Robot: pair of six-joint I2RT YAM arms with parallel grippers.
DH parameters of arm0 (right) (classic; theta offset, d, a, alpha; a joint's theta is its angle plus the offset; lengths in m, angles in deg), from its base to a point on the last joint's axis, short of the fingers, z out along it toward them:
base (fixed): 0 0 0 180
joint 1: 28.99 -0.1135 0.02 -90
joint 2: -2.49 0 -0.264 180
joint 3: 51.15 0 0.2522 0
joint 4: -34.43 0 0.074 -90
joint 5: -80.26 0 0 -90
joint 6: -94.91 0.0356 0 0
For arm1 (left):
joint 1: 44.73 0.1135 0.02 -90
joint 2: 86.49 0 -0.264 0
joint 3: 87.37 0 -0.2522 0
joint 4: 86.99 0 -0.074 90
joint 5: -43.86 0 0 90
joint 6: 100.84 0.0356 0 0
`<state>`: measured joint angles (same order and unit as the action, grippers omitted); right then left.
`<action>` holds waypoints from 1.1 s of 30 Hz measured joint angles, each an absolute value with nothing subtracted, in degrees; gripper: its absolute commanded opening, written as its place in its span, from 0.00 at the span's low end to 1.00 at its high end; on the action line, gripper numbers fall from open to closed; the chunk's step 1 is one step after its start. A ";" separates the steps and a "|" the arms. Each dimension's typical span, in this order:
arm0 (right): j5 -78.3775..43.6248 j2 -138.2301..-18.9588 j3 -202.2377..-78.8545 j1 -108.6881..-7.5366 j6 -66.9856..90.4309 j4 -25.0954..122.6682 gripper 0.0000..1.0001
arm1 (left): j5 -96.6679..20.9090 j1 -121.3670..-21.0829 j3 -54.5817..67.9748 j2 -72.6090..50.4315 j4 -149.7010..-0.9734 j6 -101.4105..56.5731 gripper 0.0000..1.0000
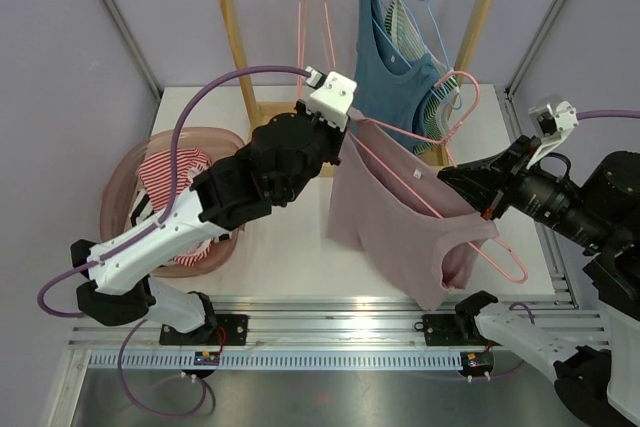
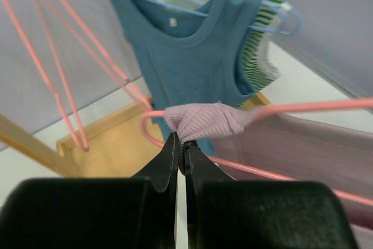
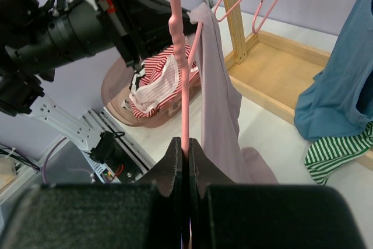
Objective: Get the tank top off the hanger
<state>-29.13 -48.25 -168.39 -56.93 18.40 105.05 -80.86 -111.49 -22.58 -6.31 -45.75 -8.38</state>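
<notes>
A mauve tank top (image 1: pixel 395 222) hangs from a pink wire hanger (image 1: pixel 510 267) held above the table's middle. My left gripper (image 1: pixel 347 125) is at the hanger's upper left end. In the left wrist view it (image 2: pixel 182 141) is shut on the bunched shoulder strap (image 2: pixel 204 121), where the strap wraps the hanger's bend (image 2: pixel 315 107). My right gripper (image 1: pixel 447 179) is at the hanger's right side. In the right wrist view it (image 3: pixel 186 147) is shut on the pink hanger wire (image 3: pixel 177 56), with the tank top (image 3: pixel 218 103) draped just beside it.
A wooden rack (image 1: pixel 235 47) stands at the back with a blue tank top (image 1: pixel 395 77) on a blue hanger, striped green garments behind it and empty pink hangers (image 1: pixel 312 7). A pink basin (image 1: pixel 130 187) with red-striped clothing sits at the left.
</notes>
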 measured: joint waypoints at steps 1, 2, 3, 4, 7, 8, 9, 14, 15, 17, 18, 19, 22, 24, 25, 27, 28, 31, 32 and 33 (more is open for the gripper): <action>-29.18 -48.01 -167.63 -56.93 18.12 105.05 0.00 | -81.39 -110.48 -22.08 -6.40 -45.57 -8.75 0.00; -29.29 -47.73 -166.67 -56.93 17.60 105.01 0.00 | -82.15 -109.41 -21.53 -6.55 -45.35 -9.47 0.00; -29.61 -47.27 -165.46 -56.93 16.90 104.86 0.00 | -83.05 -108.21 -20.81 -6.82 -45.18 -10.46 0.00; -30.29 -46.75 -164.26 -56.93 16.13 104.70 0.00 | -84.01 -106.94 -19.81 -7.41 -44.83 -11.48 0.00; -33.50 -44.87 -160.26 -56.93 13.05 103.96 0.00 | -85.63 -102.20 -16.24 -10.33 -42.86 -15.99 0.00; -35.06 -44.10 -158.65 -56.93 11.87 103.43 0.00 | -85.73 -100.38 -15.04 -11.62 -41.99 -17.84 0.00; -35.91 -43.75 -157.95 -56.93 11.26 103.28 0.00 | -85.80 -98.94 -14.30 -12.59 -41.29 -19.13 0.00; -40.13 -41.65 -152.77 -56.93 9.51 98.34 0.00 | -84.47 -93.30 -12.59 -17.33 -38.40 -25.87 0.00; -40.54 -41.15 -151.39 -56.93 9.66 96.48 0.00 | -83.48 -93.24 -11.76 -18.42 -38.43 -26.39 0.00; -40.98 -39.69 -147.94 -56.93 10.21 91.70 0.00 | -80.93 -93.15 -9.51 -20.89 -38.38 -27.42 0.00; -41.13 -38.55 -145.42 -56.93 10.67 88.07 0.00 | -79.77 -93.06 -8.20 -22.09 -38.47 -27.94 0.00; -41.33 -37.28 -142.52 -56.93 11.32 84.51 0.00 | -78.63 -93.00 -6.61 -23.40 -38.80 -28.49 0.00; -41.72 -33.48 -132.72 -56.93 14.12 70.80 0.00 | -75.59 -92.71 -1.86 -26.97 -39.02 -29.54 0.00; -40.56 -32.58 -127.08 -56.93 16.66 60.42 0.00 | -72.36 -92.56 1.85 -29.39 -40.37 -29.84 0.00; -39.82 -33.00 -124.31 -56.93 18.60 54.34 0.00 | -69.89 -92.43 3.89 -30.66 -41.14 -29.82 0.00; -38.84 -35.03 -120.53 -56.93 22.25 43.50 0.00 | -64.82 -92.58 8.50 -33.22 -43.87 -29.67 0.00; -38.51 -37.09 -119.15 -56.93 24.87 37.27 0.00 | -62.26 -92.93 10.81 -34.42 -45.05 -29.25 0.00; -37.05 -44.78 -116.79 -56.93 33.07 18.54 0.00 | -57.50 -96.65 16.10 -36.69 -47.67 -28.16 0.00; -36.19 -47.53 -116.33 -56.93 35.96 12.55 0.00 | -56.07 -98.48 17.63 -37.09 -48.35 -27.66 0.00; -35.14 -50.92 -115.57 -56.93 39.08 5.65 0.00 | -54.59 -101.00 19.36 -37.31 -49.14 -27.13 0.00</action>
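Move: Pinched in the left fingers is one shoulder of the mauve tank top; the pink hanger's near tip sits about 3 cm ahead of them, level. The garment's middle hangs about 12 cm back, 12 cm right and 12 cm below. On the rack, the blue top is roughly 12 cm ahead and 9 cm right, level. From the right hand, which grips the hanger near its neck, the mauve top's middle is some 7 cm back, 5 cm left and 12 cm below; the blue top, 19 cm ahead, 6 cm left, level. Pulling the pinched shoulder about 14 cm left and a little forward, the left hand draws the cloth off the hanger's tip, then sinks some 10 cm while swinging back and right, fingers tipping down, grip kept. The right hand keeps its hold on the hanger, first dips about 5 cm, then drives forward, left and up towards the rack, tilting its fingers upward. ##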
